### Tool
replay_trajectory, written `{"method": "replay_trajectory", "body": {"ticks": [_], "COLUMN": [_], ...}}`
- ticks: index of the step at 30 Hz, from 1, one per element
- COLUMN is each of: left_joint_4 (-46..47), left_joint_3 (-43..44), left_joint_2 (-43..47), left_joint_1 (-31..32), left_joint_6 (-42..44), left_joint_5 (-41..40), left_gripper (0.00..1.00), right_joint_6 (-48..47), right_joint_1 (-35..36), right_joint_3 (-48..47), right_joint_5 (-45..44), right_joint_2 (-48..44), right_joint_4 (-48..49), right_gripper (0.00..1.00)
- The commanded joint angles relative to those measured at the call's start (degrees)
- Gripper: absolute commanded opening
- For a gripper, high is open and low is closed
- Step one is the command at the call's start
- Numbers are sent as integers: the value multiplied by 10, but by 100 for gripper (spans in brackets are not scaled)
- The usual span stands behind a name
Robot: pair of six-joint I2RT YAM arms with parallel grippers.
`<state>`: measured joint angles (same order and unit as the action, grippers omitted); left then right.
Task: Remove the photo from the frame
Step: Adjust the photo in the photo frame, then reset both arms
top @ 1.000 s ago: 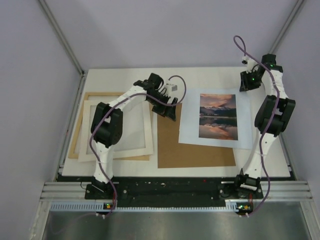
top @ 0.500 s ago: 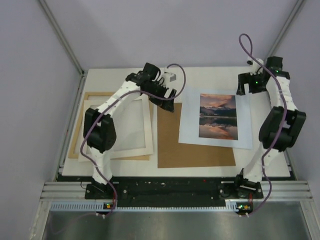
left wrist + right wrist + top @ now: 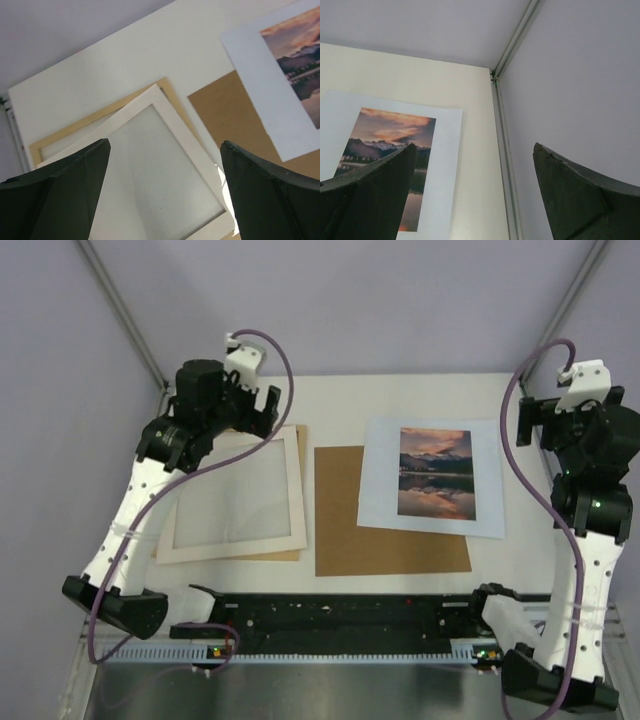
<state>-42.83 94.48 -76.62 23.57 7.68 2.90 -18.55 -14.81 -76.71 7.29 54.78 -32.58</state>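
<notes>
The photo (image 3: 435, 478), a white sheet printed with a sunset mountain scene, lies flat on the table at centre right, its near part resting on a brown board (image 3: 390, 535). The frame (image 3: 235, 495), light wood with a cream inner border, lies at the left, apart from the photo. My left gripper (image 3: 256, 408) hangs open above the frame's far edge, holding nothing. In the left wrist view the frame (image 3: 185, 150) and the photo (image 3: 280, 75) lie far below the open left gripper (image 3: 165, 144). My right gripper (image 3: 535, 425) is open and raised beside the photo's far right corner. The right wrist view shows the photo (image 3: 395, 130) to the left of the open right gripper (image 3: 474, 146).
Purple enclosure walls stand close on both sides, with a metal rail (image 3: 502, 125) along the right table edge. The brown board (image 3: 230, 110) lies between frame and photo. Both arm bases sit on the black bar (image 3: 340, 615) at the near edge.
Both arms have drawn back and lifted. The left gripper swung left from over the brown board to above the frame. The right gripper rose and moved right, away from the photo's corner.
</notes>
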Motion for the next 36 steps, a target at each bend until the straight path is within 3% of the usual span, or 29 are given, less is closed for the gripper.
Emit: {"method": "replay_trajectory", "body": {"ticks": [1, 4, 8, 18, 23, 36], "left_joint_4": [24, 60, 142, 197, 215, 203], "left_joint_3": [-40, -83, -186, -300, -322, -323], "left_joint_2": [43, 91, 158, 234, 264, 275], "left_joint_1": [-81, -132, -142, -179, -194, -202], "left_joint_6": [-5, -3, -1, -10, -15, -28], "left_joint_5": [-53, -43, -106, -86, -83, -70], "left_gripper": [99, 99, 99, 99, 99, 99], "right_joint_6": [41, 75, 70, 83, 124, 123], "right_joint_1": [-2, -3, -3, -3, -2, -3], "right_joint_3": [28, 14, 53, 175, 205, 199], "right_joint_5": [-32, -54, -68, -168, -222, -238], "right_joint_2": [-79, -99, -132, -219, -237, -229], "right_joint_4": [6, -13, -3, 72, 99, 103], "right_gripper": [99, 99, 99, 99, 99, 99]}}
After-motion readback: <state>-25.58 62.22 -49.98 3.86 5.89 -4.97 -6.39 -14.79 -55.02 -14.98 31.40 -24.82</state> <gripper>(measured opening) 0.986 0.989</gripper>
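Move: Below the raised, empty left hand, some 27 cm down, the photo sheet lies about 36 cm to the right and 3 cm back; the white mat's centre is roughly 9 cm back and 13 cm left of that hand, and the brown board 13 cm back and 24 cm right. From the right hand the photo is about 15 cm left, 2 cm ahead and 30 cm down, the brown board 26 cm left and 8 cm back. Swinging left some 15 cm, quickly and then easing off, the left hand goes away from the photo to above the mat, turning nearly 30 degrees counter-clockwise and tipping up a little. The right hand backs off about 9 cm from the photo, rising slightly before sinking, with a drift right and a clockwise turn. Both grippers stay wide open, touching nothing. ##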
